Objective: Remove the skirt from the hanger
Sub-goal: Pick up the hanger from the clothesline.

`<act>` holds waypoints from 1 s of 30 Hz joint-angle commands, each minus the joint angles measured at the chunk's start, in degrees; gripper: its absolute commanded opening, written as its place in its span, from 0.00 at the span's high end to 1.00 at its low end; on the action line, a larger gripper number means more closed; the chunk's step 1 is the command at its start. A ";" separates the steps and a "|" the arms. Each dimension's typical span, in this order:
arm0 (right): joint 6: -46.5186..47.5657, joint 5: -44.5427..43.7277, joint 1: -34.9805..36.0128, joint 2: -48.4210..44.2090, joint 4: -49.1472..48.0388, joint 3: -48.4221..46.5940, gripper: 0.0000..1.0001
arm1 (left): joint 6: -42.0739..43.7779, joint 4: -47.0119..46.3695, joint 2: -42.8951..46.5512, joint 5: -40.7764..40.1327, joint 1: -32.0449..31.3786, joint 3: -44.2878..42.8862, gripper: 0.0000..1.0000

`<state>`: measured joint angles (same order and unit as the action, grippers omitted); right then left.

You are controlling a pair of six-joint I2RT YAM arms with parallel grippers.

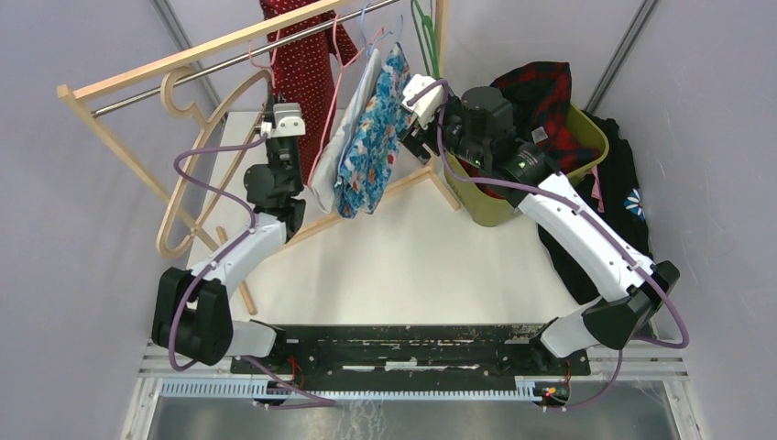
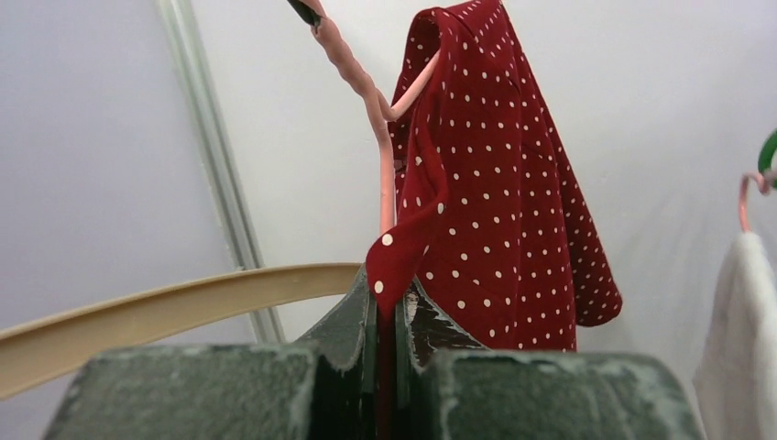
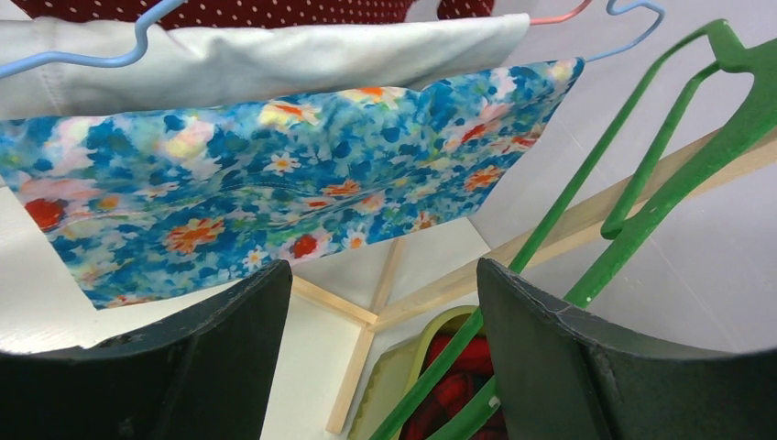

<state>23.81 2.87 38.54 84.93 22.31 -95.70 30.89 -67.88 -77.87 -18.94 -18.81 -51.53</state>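
Note:
The skirt (image 1: 307,64) is dark red with white dots and hangs from a pink hanger (image 2: 385,174) on the rack's rail (image 1: 229,46). My left gripper (image 1: 287,117) is raised beside it, shut on an upper edge of the skirt (image 2: 495,183); the red cloth runs down between the closed fingers (image 2: 357,312). My right gripper (image 1: 417,96) stands open to the right of the hanging clothes, nothing between its fingers (image 3: 229,339). The pink hanger's far side is hidden inside the skirt.
A white garment (image 1: 344,147) and a blue floral one (image 3: 275,192) hang between the two grippers. Green hangers (image 3: 641,174) dangle past the right gripper. A large wooden hanger (image 1: 197,165) hangs on the left. A green bin (image 1: 513,197) of red cloth stands right, dark clothes beyond.

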 commanded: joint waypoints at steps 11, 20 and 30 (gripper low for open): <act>-0.66 0.98 -0.22 1.92 -3.80 0.13 0.20 | -0.04 -12.26 15.07 -5.62 -0.01 9.46 0.97; -0.98 0.92 -0.20 3.34 -3.43 -1.12 0.20 | -2.68 -12.07 14.59 -3.65 -0.95 10.98 0.97; -0.52 0.80 -0.21 3.73 -3.76 -0.25 0.20 | -2.17 -11.26 19.97 -2.88 -1.98 15.46 0.97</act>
<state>23.64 3.60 38.50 88.58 21.04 -95.53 30.72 -72.79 -61.47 -23.86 -20.38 -36.23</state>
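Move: The pink hanger carrying the red dotted dress is already pinched in the left fingers, its hook up at the clothesline rail, about 5 cm ahead of that hand, 3 cm to its left and 8 cm higher. The wooden hanger is roughly 10 cm left and 5 cm back, the white garment some 13 cm right and 5 cm back, lower. From the right hand, the hook lies around 24 cm left, 11 cm ahead and 12 cm above. The pink hanger and the bunched dress edge stay pinched as the left hand draws them back about 8 cm and a little left, its wrist hardly turning: quickly at first, then a short halt, then a last small pull back with a slight dip. The right hand, empty and open, sinks some 2.5 cm while edging forward and left. ##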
